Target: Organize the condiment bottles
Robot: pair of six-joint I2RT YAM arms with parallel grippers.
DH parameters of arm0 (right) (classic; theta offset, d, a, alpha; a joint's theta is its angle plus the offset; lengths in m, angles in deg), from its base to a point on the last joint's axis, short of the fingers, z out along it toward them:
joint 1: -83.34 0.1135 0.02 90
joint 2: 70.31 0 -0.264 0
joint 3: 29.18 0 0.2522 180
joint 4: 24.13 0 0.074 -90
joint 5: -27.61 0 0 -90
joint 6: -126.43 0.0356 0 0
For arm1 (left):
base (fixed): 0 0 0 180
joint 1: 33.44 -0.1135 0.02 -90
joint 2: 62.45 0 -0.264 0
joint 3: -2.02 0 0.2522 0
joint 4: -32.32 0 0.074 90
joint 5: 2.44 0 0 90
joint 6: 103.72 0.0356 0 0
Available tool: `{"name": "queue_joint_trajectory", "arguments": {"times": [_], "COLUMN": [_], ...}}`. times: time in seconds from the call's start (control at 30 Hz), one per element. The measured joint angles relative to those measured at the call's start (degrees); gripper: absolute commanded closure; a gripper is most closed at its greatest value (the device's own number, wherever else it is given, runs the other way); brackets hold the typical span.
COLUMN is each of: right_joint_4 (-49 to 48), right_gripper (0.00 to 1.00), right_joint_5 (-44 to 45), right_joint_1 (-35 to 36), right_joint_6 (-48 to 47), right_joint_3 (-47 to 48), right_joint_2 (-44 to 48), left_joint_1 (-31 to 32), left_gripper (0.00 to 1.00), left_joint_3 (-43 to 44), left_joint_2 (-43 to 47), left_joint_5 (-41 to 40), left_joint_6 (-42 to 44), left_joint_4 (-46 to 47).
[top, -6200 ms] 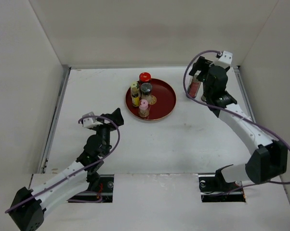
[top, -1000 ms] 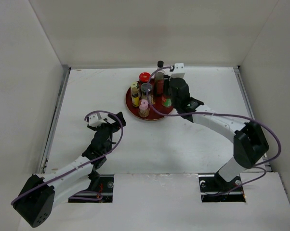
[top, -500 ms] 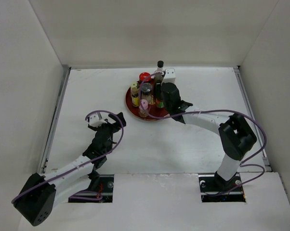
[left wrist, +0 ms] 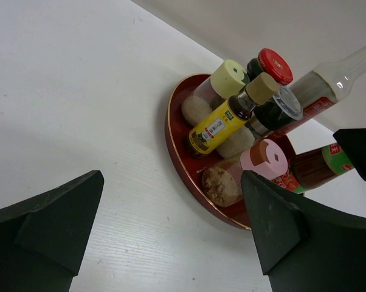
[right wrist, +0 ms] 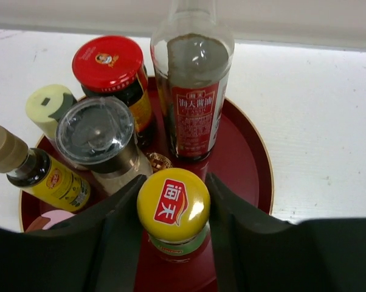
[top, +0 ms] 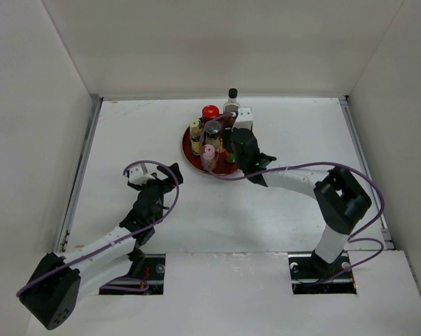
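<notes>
Several condiment bottles stand on the dark-red plate [right wrist: 256, 158]: a tall clear glass one [right wrist: 192, 91], a red-capped jar [right wrist: 107, 62], a grey-lidded shaker [right wrist: 95, 131], a pale-yellow-capped shaker [right wrist: 49, 103], a small yellow bottle [right wrist: 37, 170] and a pink-capped shaker [left wrist: 263, 159]. My right gripper [right wrist: 175, 185] reaches over the plate [top: 189, 155], opening around the yellow-capped bottle [right wrist: 173, 204], which stands on the plate in front of the tall glass one. My left gripper [left wrist: 172, 179] is wide open and holds nothing, low over the table a little left of the plate.
White walls close in the table on the left, back and right. The right arm [top: 294, 178] stretches across from the right base to the plate. The left arm [top: 144, 206] lies over the near left part of the table.
The right arm has swung left across the plate with the yellow-capped bottle, which now stands close to the other bottles. Its jaws have closed about halfway. The left arm has moved down.
</notes>
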Motion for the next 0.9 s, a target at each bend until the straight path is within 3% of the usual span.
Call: {"name": "queue_joint_trajectory", "arguments": {"times": [0.07,0.33,0.67,0.9], "right_joint_4": [-1.5,-3.8,-4.0,-4.9], "right_gripper": [0.32,0.0,0.0,0.0], "right_joint_5": [0.4,1.0,0.9,2.8], "right_joint_1": [0.0,0.0,-0.1,-4.5], "right_joint_6": [0.1,-0.2,-0.3,4.4], "right_joint_3": [0.0,-0.9,-2.2,-18.4], "right_joint_2": [0.0,3.5,18.2,35.7], "left_joint_1": [0.0,0.0,0.0,-1.3], "left_gripper": [0.0,0.0,0.0,0.0], "left_joint_3": [0.0,0.0,0.0,0.0], "left_joint_2": [0.4,0.9,-0.2,-3.9], "left_joint_5": [0.0,0.0,0.0,-0.1], "left_joint_6": [0.0,0.0,0.0,0.0], "left_joint_4": [0.0,0.0,0.0,0.0]}}
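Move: The right fingers are still closed round the neck of the yellow-capped bottle, which stands on the red plate, its middle some 5 cm below that hand. The clear soy sauce bottle stands about 10 cm ahead of the yellow-capped one; the black-lidded jar is roughly 5 cm left of it and 4 ahead, the pink-capped jar 7 left and 2 nearer the base. From the idle left hand, the yellow-capped bottle lies about 12 cm ahead, 22 right and slightly below. Upward first: the right hand spreads its fingers wide, letting go of the yellow-capped bottle's neck, and climbs about 15 cm, slowly and then faster. Near the top it swings off to the right and back, away from the plate, while the wrist tips the fingers up and rolls its left side up by nearly 20 degrees. ##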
